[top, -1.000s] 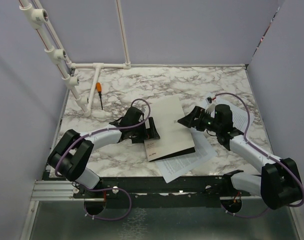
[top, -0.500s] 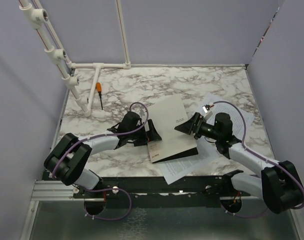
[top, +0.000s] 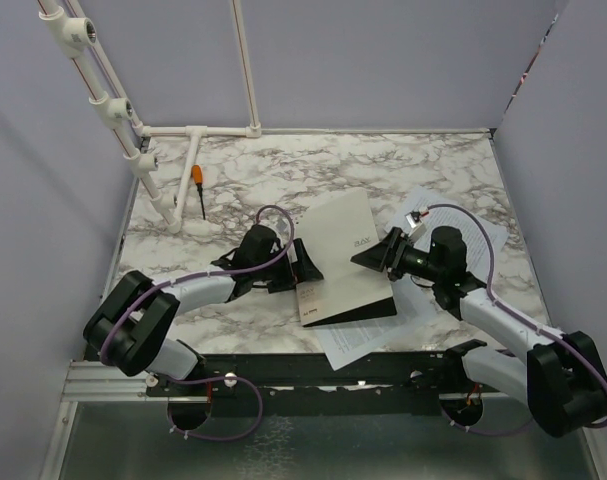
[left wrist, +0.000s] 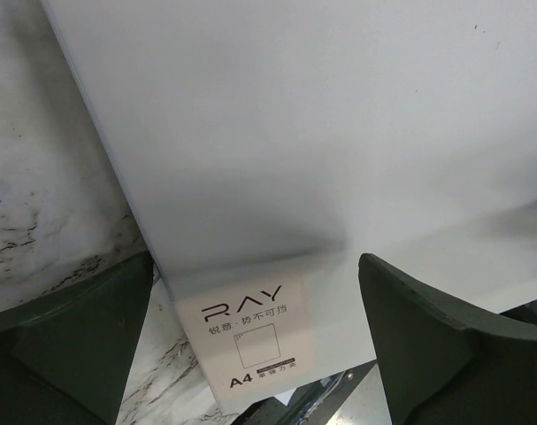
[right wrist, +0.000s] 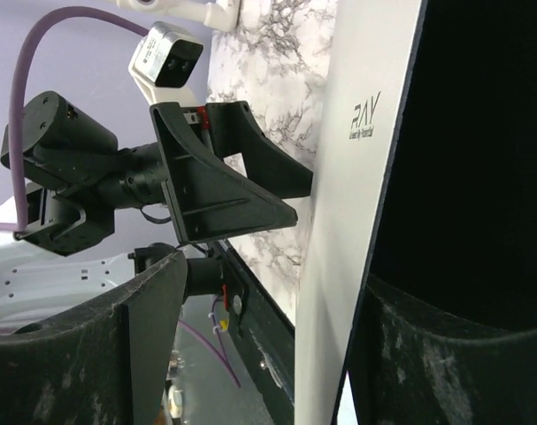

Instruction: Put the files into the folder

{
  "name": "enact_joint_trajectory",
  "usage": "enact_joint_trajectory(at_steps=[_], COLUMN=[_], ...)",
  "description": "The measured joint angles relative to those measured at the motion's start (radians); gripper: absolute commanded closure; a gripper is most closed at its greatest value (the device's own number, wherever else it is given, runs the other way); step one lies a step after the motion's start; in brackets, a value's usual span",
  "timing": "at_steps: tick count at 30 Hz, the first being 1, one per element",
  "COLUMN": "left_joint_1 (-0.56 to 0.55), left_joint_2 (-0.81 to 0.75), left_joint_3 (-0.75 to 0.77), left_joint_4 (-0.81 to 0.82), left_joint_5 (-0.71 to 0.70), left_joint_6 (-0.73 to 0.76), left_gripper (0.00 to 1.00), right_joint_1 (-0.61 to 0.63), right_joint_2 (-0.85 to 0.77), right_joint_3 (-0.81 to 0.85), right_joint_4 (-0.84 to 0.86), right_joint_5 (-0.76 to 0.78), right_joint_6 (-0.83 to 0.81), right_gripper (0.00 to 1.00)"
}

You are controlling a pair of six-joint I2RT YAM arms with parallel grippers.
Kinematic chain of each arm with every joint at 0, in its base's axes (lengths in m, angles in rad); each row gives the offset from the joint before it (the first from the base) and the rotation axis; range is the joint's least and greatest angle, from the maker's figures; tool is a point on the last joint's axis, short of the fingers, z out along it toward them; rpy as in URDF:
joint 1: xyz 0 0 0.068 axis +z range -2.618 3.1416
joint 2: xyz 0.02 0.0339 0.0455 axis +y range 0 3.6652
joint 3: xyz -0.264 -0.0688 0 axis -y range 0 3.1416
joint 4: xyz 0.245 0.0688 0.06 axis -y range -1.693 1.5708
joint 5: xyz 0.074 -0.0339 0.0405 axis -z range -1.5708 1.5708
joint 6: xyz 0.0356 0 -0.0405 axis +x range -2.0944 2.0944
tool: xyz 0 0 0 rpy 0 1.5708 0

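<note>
The folder lies mid-table with its grey cover tilted up off the black inside. My right gripper is open at the cover's right edge. That edge stands between its fingers, one outside the cover and one against the black inside. My left gripper is open at the folder's left edge, its fingers either side of the tan label. The files, white printed sheets, stick out from under the folder at the front and right.
An orange-handled screwdriver lies at the back left of the marble table. A white pipe frame runs along the left and back edges. Purple walls close in three sides.
My right gripper has shifted slightly at the cover's edge and its jaws have narrowed. The cover has tilted up, showing more black inside. My left gripper has shifted slightly towards the folder.
</note>
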Motion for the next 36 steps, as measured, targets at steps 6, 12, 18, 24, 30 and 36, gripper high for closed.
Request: enact_joint_trajectory(at_steps=[6, 12, 18, 24, 30, 36], left_joint_1=[0.014, 0.040, 0.060, 0.084, 0.121, 0.159], left_joint_2=[-0.040, -0.071, -0.093, -0.104, -0.110, -0.102], left_joint_3=[0.000, 0.005, 0.014, 0.110, 0.296, 0.470], left_joint_4=[-0.001, -0.017, -0.045, -0.141, -0.283, -0.402], left_joint_5=[0.001, 0.001, 0.002, 0.017, 0.039, 0.086], left_joint_6=[0.000, 0.002, 0.003, 0.015, 0.062, 0.088], left_gripper=[0.01, 0.01, 0.01, 0.01, 0.01, 0.01], right_joint_1=[0.000, 0.000, 0.000, 0.000, 0.003, 0.013], right_joint_2=[-0.041, -0.062, -0.062, -0.060, -0.037, 0.003], right_joint_3=[0.067, 0.138, 0.191, 0.256, 0.415, 0.576], right_joint_4=[-0.148, -0.276, -0.379, -0.493, -0.645, -0.787], right_joint_5=[0.031, 0.059, 0.078, 0.085, 0.109, 0.156], right_joint_6=[-0.084, -0.175, -0.252, -0.319, -0.415, -0.505], right_gripper=[0.47, 0.74, 1.00, 1.00, 1.00, 0.99])
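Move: The right fingers straddle the free right edge of the folder's half-lifted cover, and the folder's middle lies about 8 cm to this hand's left, 2 cm ahead and 8 cm below. The loose sheet under the folder lies roughly 8 cm back and 2 cm right. The other sheet is about 20 cm right and 10 cm ahead, both some 10 cm down. From the open left hand, low over the spine side, the folder's middle is about 9 cm right, 3 cm ahead and 3 cm down. Shut the right gripper on the cover's free edge while easing slightly up and to the right, then keep the pinch and raise the edge, about 8 cm up in all and a little forward, rolling the wrist some 25 degrees as the fingertips dip. Bring the left gripper, still wide open, up off the spine side by about 16 cm and forward about 7, slowly at first, then fast. ##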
